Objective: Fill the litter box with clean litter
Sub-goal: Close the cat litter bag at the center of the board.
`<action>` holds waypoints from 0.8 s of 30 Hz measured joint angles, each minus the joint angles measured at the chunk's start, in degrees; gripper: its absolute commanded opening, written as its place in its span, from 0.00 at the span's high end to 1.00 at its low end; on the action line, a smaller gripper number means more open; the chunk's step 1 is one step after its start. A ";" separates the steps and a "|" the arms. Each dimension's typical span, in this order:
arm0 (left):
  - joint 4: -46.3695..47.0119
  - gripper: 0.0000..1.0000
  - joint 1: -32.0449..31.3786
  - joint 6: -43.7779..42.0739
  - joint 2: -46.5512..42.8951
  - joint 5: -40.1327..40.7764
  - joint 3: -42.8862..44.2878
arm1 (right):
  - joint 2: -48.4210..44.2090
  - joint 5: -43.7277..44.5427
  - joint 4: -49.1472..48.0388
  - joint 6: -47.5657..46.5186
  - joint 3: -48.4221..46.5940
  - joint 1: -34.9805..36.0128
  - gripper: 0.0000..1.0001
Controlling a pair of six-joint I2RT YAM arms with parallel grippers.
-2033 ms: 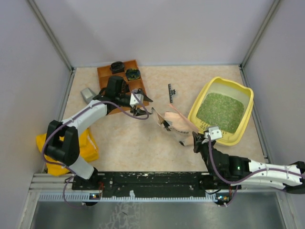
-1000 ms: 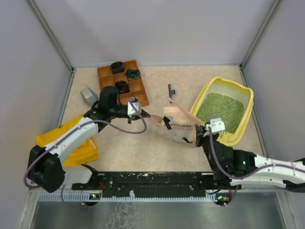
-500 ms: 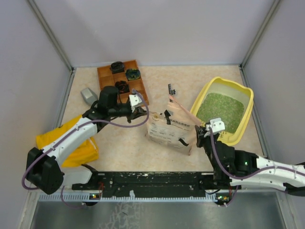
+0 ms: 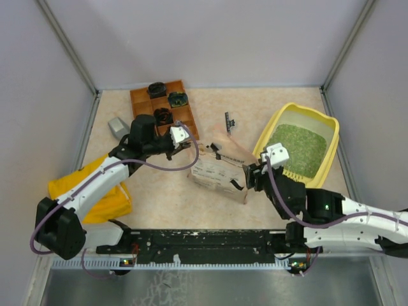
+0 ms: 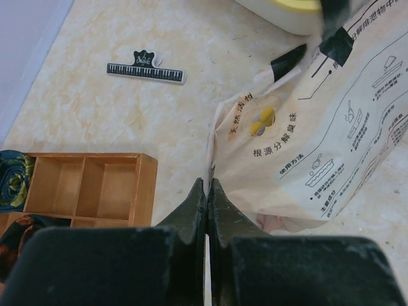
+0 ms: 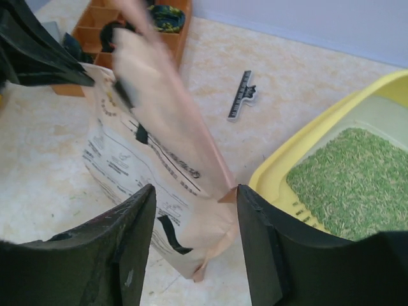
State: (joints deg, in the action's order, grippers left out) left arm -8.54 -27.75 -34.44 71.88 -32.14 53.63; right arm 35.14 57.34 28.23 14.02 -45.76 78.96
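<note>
The yellow litter box (image 4: 270, 137) stands at the right with green clean litter (image 4: 295, 150) spread inside; the right wrist view shows the box rim (image 6: 280, 172) and litter (image 6: 357, 185) too. A pale printed pouch (image 4: 220, 169) rests on the table between the arms. My left gripper (image 4: 194, 145) is shut on the pouch's upper left edge; in its wrist view the jaws (image 5: 208, 186) pinch that thin edge of the pouch (image 5: 319, 140). My right gripper (image 4: 252, 178) is open at the pouch's right end, and the pouch (image 6: 153, 146) lies loose between its spread jaws (image 6: 194, 197).
A brown wooden compartment tray (image 4: 182, 124) holding dark items sits at the back left, with a grey scoop (image 4: 118, 126) beside it. A black clip (image 4: 228, 122) lies behind the pouch. A yellow cloth bag (image 4: 118, 201) lies under the left arm.
My right gripper has opened and let go of the pouch. The pouch has come down from its tilt near the litter box and shifted left, now pinched by my left gripper.
</note>
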 measured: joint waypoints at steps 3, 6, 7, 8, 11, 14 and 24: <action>1.75 1.00 0.22 -1.53 0.00 -0.28 -1.14 | 2.93 -2.51 0.96 0.17 -5.77 -0.02 0.36; 3.78 1.00 0.28 -3.89 0.00 -1.05 -2.43 | 3.96 -4.55 0.70 -0.17 -8.76 -0.02 0.30; 4.28 1.00 0.28 -4.68 0.00 -1.42 -2.80 | 4.13 -4.92 0.50 -0.37 -9.40 -0.07 0.29; 4.79 1.00 0.31 -5.64 0.00 -1.77 -3.21 | 4.37 -5.20 0.52 -0.59 -10.23 -0.24 0.29; 6.34 1.00 0.55 -8.41 -0.46 -3.10 -4.74 | 5.88 -6.10 0.50 -1.95 -13.16 -2.03 0.28; 8.26 1.00 0.72 -10.82 -1.95 -4.79 -6.84 | 8.98 -8.74 0.48 -3.78 -16.41 -7.26 0.28; 10.25 1.00 0.90 -15.15 -3.98 -7.76 -9.31 | 24.65 -35.04 1.97 -3.91 -21.97 -30.73 0.29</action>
State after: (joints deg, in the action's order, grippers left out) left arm 1.72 -26.85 -49.58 67.90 -39.90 44.31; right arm 59.79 22.31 30.20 10.11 -67.72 48.23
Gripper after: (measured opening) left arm 0.008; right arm 0.705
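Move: From the right hand, which is already half open and free of the bag, the middle of the cat litter bag's mouth lies about 12 cm ahead, 9 cm to the left and 9 cm below. The black clip lies some 30 cm ahead, 3 cm left and 26 cm below; the litter box's middle is 18 cm ahead, 22 cm right and 22 cm below. From the left hand, pinching the mouth's left end, the mouth's middle is about level ahead, 8 cm right, slightly lower. Up first by nearly 8 cm, then forward about 9 cm in an arc and down again by some 5 cm, the right hand swings over the bag's far side towards the mouth, drifting left, fingers spreading wider and tipping down at the end. The left hand keeps its pinch on the mouth's left end, rolling roughly 20 degrees almost in place. ##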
